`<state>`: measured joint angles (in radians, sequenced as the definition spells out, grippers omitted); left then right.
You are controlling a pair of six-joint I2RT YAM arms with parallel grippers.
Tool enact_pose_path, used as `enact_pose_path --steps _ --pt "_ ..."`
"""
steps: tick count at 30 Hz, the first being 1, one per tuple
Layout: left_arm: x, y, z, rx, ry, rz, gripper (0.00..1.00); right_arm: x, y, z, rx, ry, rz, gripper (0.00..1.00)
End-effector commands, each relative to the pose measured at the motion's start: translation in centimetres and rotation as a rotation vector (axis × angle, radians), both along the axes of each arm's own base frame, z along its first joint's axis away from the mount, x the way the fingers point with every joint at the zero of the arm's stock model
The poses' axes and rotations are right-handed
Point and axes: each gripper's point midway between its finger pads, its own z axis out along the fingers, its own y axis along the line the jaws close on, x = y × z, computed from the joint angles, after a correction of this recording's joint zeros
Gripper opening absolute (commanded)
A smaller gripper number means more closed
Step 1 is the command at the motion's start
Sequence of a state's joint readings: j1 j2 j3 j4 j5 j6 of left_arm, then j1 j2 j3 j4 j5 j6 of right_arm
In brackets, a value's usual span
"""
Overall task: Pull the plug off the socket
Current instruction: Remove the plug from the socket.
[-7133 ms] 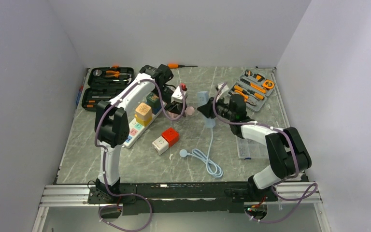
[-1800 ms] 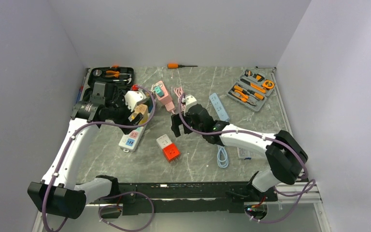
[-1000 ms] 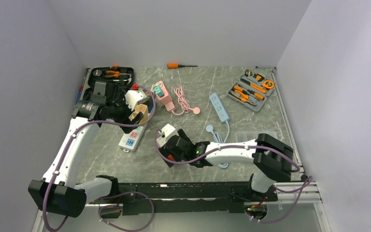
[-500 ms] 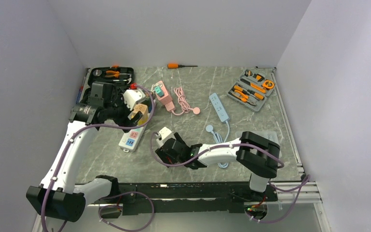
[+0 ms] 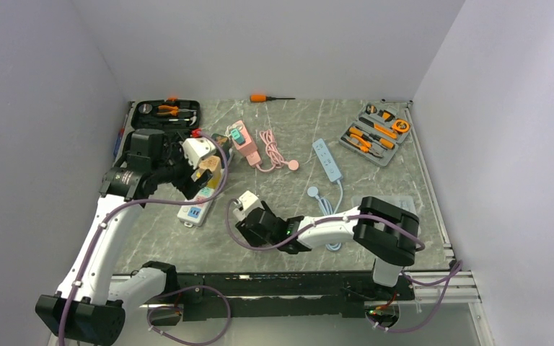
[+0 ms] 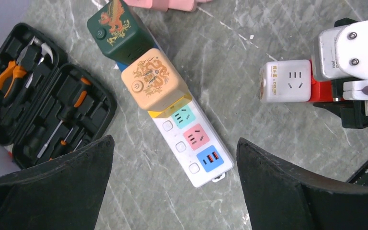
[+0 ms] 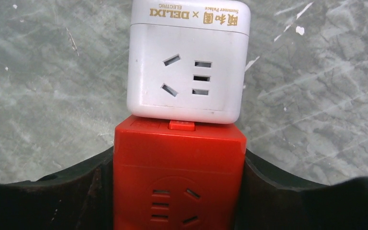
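A white cube adapter [image 7: 188,67] is joined end to end with a red cube socket [image 7: 179,177] on the marble table. My right gripper [image 7: 179,194] lies low on the table, its fingers [image 7: 76,191] pressed against both sides of the red cube. From above, the right gripper [image 5: 257,223] hides both cubes. The left wrist view shows the pair too, white cube [image 6: 286,80] and red cube [image 6: 322,91]. My left gripper [image 6: 175,143] hangs wide open above a power strip [image 6: 191,139], holding nothing.
An orange cube [image 6: 155,79] and a green cube [image 6: 120,28] sit plugged on the power strip [image 5: 198,202]. A black tool case [image 5: 164,115] lies open at back left. A pink strip [image 5: 244,142], blue strip [image 5: 327,160], orange tool set [image 5: 375,133] and screwdriver [image 5: 268,97] lie farther back.
My right gripper's fingers have closed in onto the red cube. The left arm has moved to the left and slightly up, its gripper now wide open.
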<state>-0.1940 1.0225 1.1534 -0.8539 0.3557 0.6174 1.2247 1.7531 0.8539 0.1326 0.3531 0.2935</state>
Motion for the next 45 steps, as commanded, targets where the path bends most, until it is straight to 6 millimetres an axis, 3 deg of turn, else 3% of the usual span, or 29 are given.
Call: enact_pose_path --steps 1,2,5,10,16,20,23,27,33,45 --pt "-0.4 -1.8 1.4 -0.062 -0.116 -0.117 0.99 -0.3 -0.1 2.8 0.039 -0.029 0.049 0.10" --pt "-0.8 -2.1 1.5 -0.067 -0.126 -0.148 0.99 -0.4 -0.1 3.6 0.048 -0.030 0.067 0.00" --pt "-2.0 -2.7 1.0 -0.070 -0.087 -0.218 0.99 -1.2 0.2 5.8 0.094 -0.003 0.168 0.00" --pt "-6.3 -3.5 1.0 -0.006 -0.147 -0.452 0.99 -1.5 0.3 10.0 0.193 0.036 0.274 0.00" --pt "-10.0 -5.1 3.1 0.122 -0.485 -0.750 0.99 -1.3 -0.7 16.2 0.382 0.100 0.384 0.00" --pt "-11.1 -6.6 4.2 0.181 -0.783 -0.871 0.99 -2.1 -0.9 18.8 0.426 0.129 0.468 0.00" --pt "-11.7 -7.4 3.6 0.233 -0.948 -0.960 0.99 -2.9 -0.5 19.6 0.415 0.191 0.529 0.00" --pt "-12.0 -8.2 2.3 0.282 -1.023 -1.061 0.99 -4.5 0.1 20.9 0.461 0.246 0.623 0.00" --pt "-11.5 -9.0 1.8 0.311 -1.057 -1.105 0.99 -5.7 0.6 22.4 0.516 0.266 0.699 0.00" --pt "-11.4 -9.8 -0.2 0.334 -0.999 -1.160 0.99 -5.5 2.2 23.9 0.556 0.275 0.753 0.00"
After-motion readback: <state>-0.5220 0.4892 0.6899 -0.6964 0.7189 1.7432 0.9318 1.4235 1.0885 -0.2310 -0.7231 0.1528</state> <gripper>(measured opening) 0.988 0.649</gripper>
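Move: The left hand's open fingers go for the white plug cube, about 12 cm to their right, 4 cm back and 22 cm below; the red cube joined to it is 16 cm right and 8 cm back. The white strip's near end lies 4 cm back, straight beneath; the wooden cube is 7 cm ahead, 2 cm right. From the right hand, already gripping the red cube, the white cube is 4 cm ahead and 4 cm left, the strip's end 17 cm left, 4 cm ahead. Keeping its grip on the red cube, the right hand lifts it with the attached white cube about 19 cm, drawing back some 6 cm as it swings its fingers to point left and only slightly down. The left hand, wide open, goes back about 12 cm and right 9 cm, arching up briefly, and rolls roughly a quarter turn until its fingers point rightward around the white cube. ##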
